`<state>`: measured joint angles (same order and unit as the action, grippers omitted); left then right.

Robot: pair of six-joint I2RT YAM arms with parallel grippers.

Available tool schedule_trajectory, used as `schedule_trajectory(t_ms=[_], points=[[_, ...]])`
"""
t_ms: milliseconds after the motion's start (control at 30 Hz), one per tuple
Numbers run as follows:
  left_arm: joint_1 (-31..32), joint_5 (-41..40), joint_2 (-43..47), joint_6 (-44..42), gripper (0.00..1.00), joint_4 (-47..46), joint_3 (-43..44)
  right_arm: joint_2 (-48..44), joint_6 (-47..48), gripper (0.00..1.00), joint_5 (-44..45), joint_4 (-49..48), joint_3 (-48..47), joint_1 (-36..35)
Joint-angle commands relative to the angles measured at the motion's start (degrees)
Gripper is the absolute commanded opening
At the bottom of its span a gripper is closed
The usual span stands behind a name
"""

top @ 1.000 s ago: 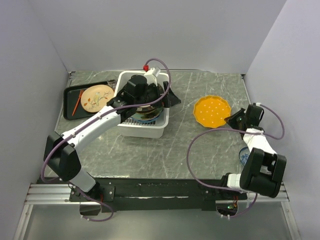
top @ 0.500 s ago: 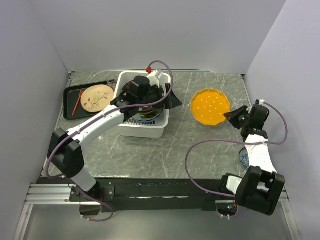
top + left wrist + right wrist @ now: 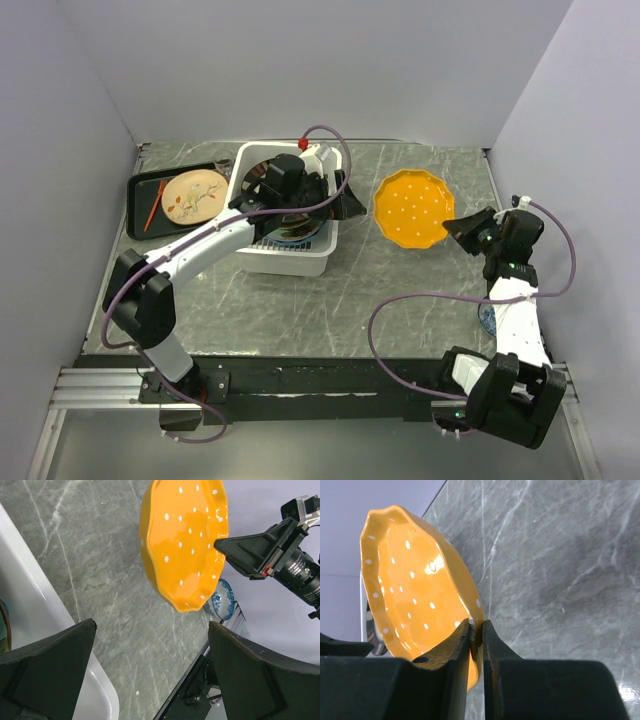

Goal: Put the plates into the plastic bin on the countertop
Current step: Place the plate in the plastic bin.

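An orange dotted plate (image 3: 412, 208) hangs tilted over the countertop (image 3: 400, 290), right of the plastic bin (image 3: 285, 262). My right gripper (image 3: 452, 226) is shut on its right rim. The right wrist view shows the rim pinched between the fingertips (image 3: 477, 627) and the plate (image 3: 415, 585) standing steeply. My left gripper (image 3: 335, 200) hovers open over the bin's right wall (image 3: 30, 605), with nothing between its fingers (image 3: 50, 665). It faces the orange plate (image 3: 185, 545). Stacked plates (image 3: 292, 228) lie in the bin, half hidden by the left arm.
A black tray (image 3: 140, 205) at the back left carries a tan patterned plate (image 3: 193, 195) and a red stick. A blue patterned plate (image 3: 487, 318) lies at the counter's right edge, by the right arm; it also shows as the blue plate (image 3: 222, 600). Walls close in on three sides.
My right gripper has carried the orange plate up and leftward toward the bin, tilting it more steeply. The left gripper has lowered slightly over the bin, still open.
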<state>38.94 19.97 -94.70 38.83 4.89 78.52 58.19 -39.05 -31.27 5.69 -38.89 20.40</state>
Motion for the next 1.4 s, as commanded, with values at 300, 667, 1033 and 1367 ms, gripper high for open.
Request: schedule_trajectory(t_ms=[300,667,1033,1367], points=[[0.1,2.4,-2.0,1.6,0.99,-4.2,3.0,-5.4,-4.9,0.00,-6.8,-6.0,-6.1,-2.7],[0.1,3.7,-3.0,2.5,0.99,-5.9,2.9,-5.3,-4.4,0.00,-7.0,-5.1,-7.6,-5.9],[0.1,5.3,-3.1,3.3,0.94,-7.1,2.9,-4.1,-5.0,0.00,-6.6,-5.5,-8.1,-9.3],[0.1,7.2,-3.6,3.3,0.74,-7.6,2.9,-4.1,-5.3,0.00,-6.7,-5.5,-7.9,-9.6]])
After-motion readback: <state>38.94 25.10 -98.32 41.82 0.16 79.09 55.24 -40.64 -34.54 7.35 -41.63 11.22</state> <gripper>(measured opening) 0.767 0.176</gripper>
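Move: The orange plate hangs from my right fingers by its right rim, its middle about 9 cm to that hand's left and 3 cm farther out. My open left gripper, where I am taking it, is some 23 cm to the right hand's left and 6 cm ahead. From the left hand, the plate's middle is about 14 cm right, 3 cm back, near level; the plastic bin's middle is some 17 cm left, straight abreast, about 15 cm lower. I carry the orange plate towards my left gripper with my right hand, keeping its pinch on the right rim: about 6 cm left, rising some 3 cm early, turning about 12 degrees counter-clockwise, then holding it there. My left hand eases 2 cm right to meet the plate's free rim and starts closing its wide-open fingers about it, still well apart. ##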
